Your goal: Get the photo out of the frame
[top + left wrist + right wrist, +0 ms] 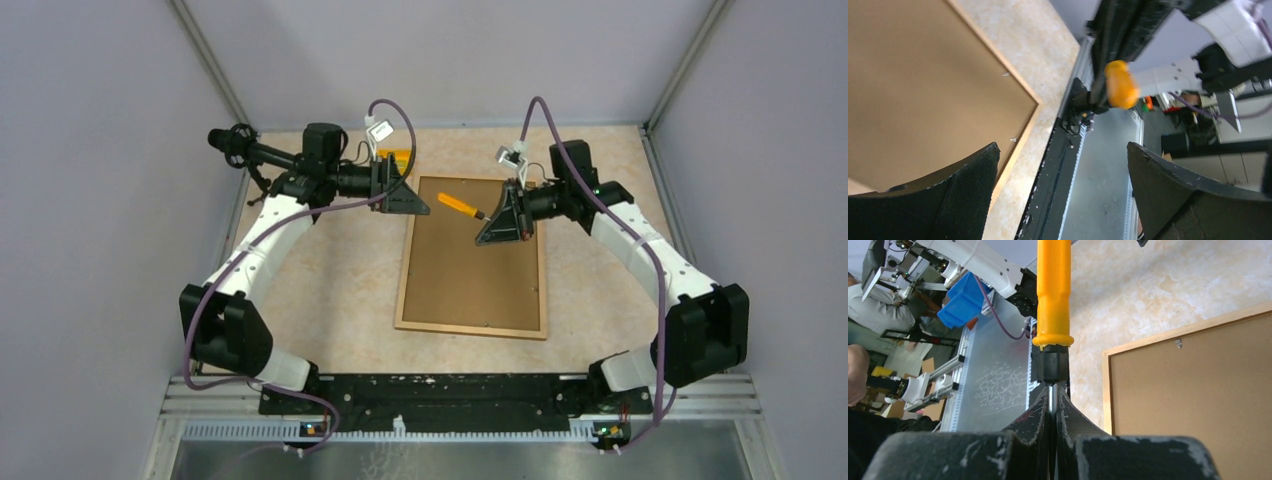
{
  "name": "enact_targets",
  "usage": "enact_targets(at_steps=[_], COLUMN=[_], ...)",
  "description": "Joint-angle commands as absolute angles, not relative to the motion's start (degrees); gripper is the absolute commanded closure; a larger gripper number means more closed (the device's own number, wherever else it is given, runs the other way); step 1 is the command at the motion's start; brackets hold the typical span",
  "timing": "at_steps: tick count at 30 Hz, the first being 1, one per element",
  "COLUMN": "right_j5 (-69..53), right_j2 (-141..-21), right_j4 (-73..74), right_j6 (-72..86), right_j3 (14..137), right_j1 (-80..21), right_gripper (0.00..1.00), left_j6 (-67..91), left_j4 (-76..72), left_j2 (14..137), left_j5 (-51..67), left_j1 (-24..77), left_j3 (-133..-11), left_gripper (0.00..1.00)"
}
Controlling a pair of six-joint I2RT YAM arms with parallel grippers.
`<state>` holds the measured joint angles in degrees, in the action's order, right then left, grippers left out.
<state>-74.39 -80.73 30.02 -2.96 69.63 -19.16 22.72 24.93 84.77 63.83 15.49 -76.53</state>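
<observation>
The frame lies face down on the table with its brown fibreboard back up, so the photo is hidden. My right gripper hovers over the frame's far end, shut on the metal shaft of an orange-handled screwdriver. In the right wrist view the handle sticks out beyond the closed gripper, with the frame's corner to the right. My left gripper is open and empty above the frame's far left corner. The left wrist view shows its wide gap, the frame back and the blurred handle.
Small metal retaining tabs sit along the frame's inner rim. A yellow object lies on the table behind the left gripper. Grey walls enclose the table on three sides. The black arm-mounting rail runs along the near edge.
</observation>
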Motion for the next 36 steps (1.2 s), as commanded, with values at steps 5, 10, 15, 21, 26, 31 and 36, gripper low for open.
enact_targets(at_steps=[5,10,15,21,26,31,36], right_j5=[-74.2,-73.8,-73.2,-73.5,-73.4,-73.5,-72.7], right_j2=[-79.4,-79.7,-80.1,-80.2,-80.6,-81.2,-81.5], right_j4=[28.3,28.4,27.9,24.3,23.3,21.6,21.2], right_j6=[-4.0,-4.2,-3.8,-0.5,0.9,2.8,3.5], right_j3=[70.3,70.6,70.3,68.9,68.4,68.0,67.9], right_j1=[-22.9,-24.3,-24.9,-25.1,-25.2,-25.3,-25.3], right_gripper=[1.00,1.00,1.00,1.00,1.00,1.00,1.00], left_j6=[20.5,22.6,23.4,29.6,30.3,30.5,30.5], left_j4=[17.2,14.6,14.0,7.4,6.1,5.8,5.7], left_j2=[83.4,84.3,85.5,86.9,87.5,87.6,87.5], left_j5=[79.5,78.2,75.5,74.6,75.1,74.5,74.0], left_j1=[18.6,20.3,23.5,23.7,24.0,24.2,24.2], left_j3=[-79.9,-79.5,-79.9,-77.7,-78.2,-77.8,-77.6], left_gripper=[0.01,0.08,0.25,0.42,0.48,0.54,0.62])
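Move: The open left gripper goes for the screwdriver's orange handle, whose middle lies about 7 cm to its right, 3 cm back and 3 cm higher. The right gripper already pinches the shaft; from it the handle's middle is roughly 6 cm left, 3 cm ahead and 5 cm up, and the left gripper some 13 cm left, 6 cm ahead and 2 cm up. Face down some 25 cm below, the frame's middle is 4 cm ahead and 10 cm right of the left gripper. The left hand comes up about 3 cm and back some 5 cm while turning clockwise by nearly 20 degrees, then slides right (5 cm in all) and eases about 1 cm forward, so that its fingers pass either side of the screwdriver handle and narrow from wide open to under half. The right hand keeps its pinch on the shaft and brings the handle to meet them, going 2 to 3 cm left and a little back; a closed grip by the left fingers isn't there yet. ##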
